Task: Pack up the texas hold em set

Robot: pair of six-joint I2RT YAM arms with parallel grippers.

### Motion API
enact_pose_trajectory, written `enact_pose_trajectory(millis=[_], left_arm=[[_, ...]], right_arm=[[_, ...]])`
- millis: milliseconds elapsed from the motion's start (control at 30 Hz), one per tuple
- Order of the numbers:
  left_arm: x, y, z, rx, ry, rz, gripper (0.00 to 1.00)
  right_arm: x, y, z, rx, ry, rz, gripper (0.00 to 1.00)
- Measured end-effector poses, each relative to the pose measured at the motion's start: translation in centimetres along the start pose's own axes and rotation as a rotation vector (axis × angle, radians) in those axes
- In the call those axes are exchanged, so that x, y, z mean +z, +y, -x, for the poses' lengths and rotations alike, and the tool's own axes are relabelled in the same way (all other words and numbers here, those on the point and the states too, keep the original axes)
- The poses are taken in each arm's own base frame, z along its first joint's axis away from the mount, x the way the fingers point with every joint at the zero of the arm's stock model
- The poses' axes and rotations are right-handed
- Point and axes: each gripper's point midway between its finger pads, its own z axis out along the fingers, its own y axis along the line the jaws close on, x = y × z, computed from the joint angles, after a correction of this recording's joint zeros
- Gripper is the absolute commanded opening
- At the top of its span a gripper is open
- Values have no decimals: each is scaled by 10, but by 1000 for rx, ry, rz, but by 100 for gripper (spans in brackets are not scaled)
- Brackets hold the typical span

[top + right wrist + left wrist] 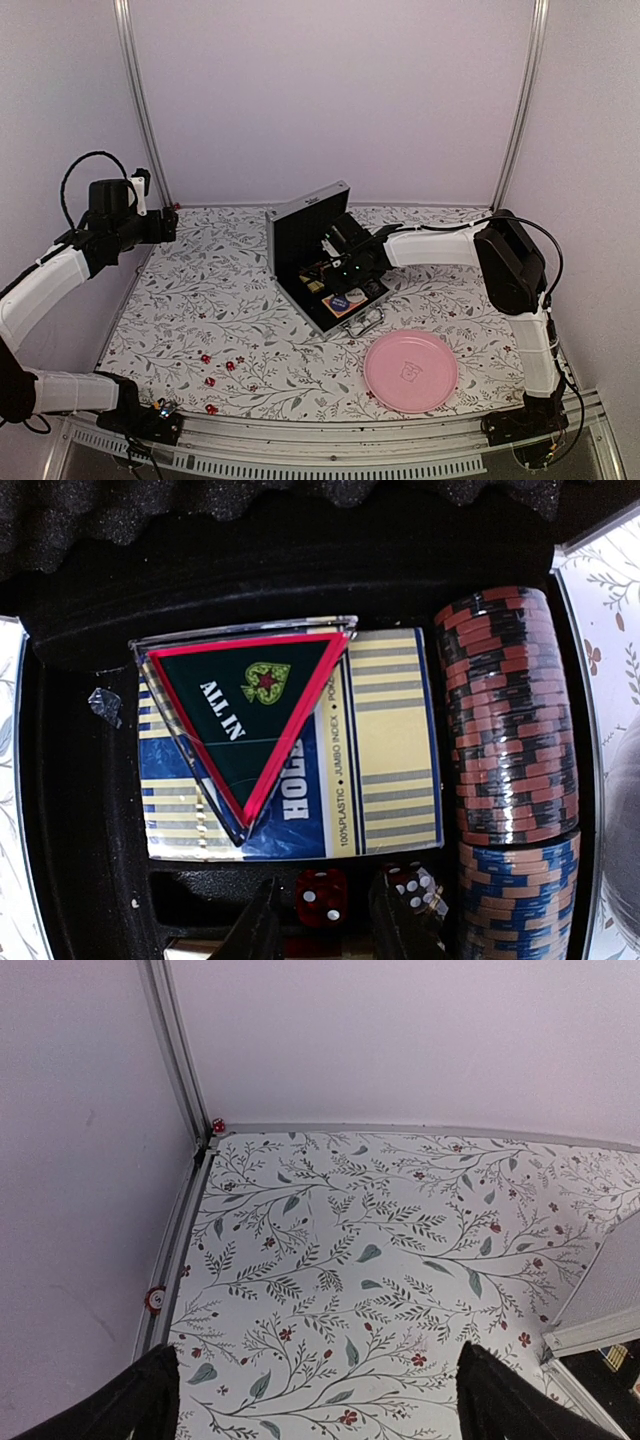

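Note:
The texas hold em set is a small silver case (300, 232) standing open mid-table, lid upright. My right gripper (346, 262) reaches into it. In the right wrist view its fingertips (322, 925) stand slightly apart on either side of a red die (322, 897) lying in a black slot, with a gap on each side. A second die (412, 882) lies beside it. Above are a card deck (390, 750), an "ALL IN" triangle (245, 705) and stacked chips (510, 710). My left gripper (170, 226) hovers open over the far left corner, holding nothing (315, 1400).
Several red dice (218, 372) lie loose on the floral tablecloth at the near left. Another die (217, 1126) sits in the far left corner by the frame post. A pink plate (410, 370) rests near the front right, just in front of the case handle.

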Motion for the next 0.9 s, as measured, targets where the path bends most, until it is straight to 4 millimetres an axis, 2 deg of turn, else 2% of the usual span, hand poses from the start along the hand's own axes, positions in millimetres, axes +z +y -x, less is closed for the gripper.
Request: enact_pose_trajectory(millis=[200, 367, 533, 633, 900], left_arm=[[0, 0, 0, 0, 0, 0, 96], [0, 0, 0, 0, 0, 0, 96], [0, 0, 0, 0, 0, 0, 96], [0, 0, 0, 0, 0, 0, 96], [0, 0, 0, 0, 0, 0, 96]], right_arm=[[-1, 4, 1, 1, 1, 20, 33], [-7, 9, 5, 7, -5, 53, 38], [-30, 13, 25, 13, -61, 76, 46], [-37, 13, 36, 12, -92, 75, 50], [-35, 2, 33, -11, -87, 13, 61]])
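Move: The die that the right hand has just set in the case lies between its parted fingertips, at most 1 cm below the hand point. The second die is about 2 cm ahead and 2 cm right; the poker box, with the all-in marker on top, is centred some 4 cm ahead and 4 cm left. The blue chips stand roughly 4 cm ahead and 5 cm right. From the left hand the first die is about 38 cm right, 1 cm ahead and 21 cm lower. With its grip on the die already released, the right hand draws its fingertips clear of the slot, easing slightly left before lifting about 5 cm straight up, away from both dice. It then levels off over the case and drifts back right by about 1 cm, while the fingers spread from a narrow gap to rather more than half open. ##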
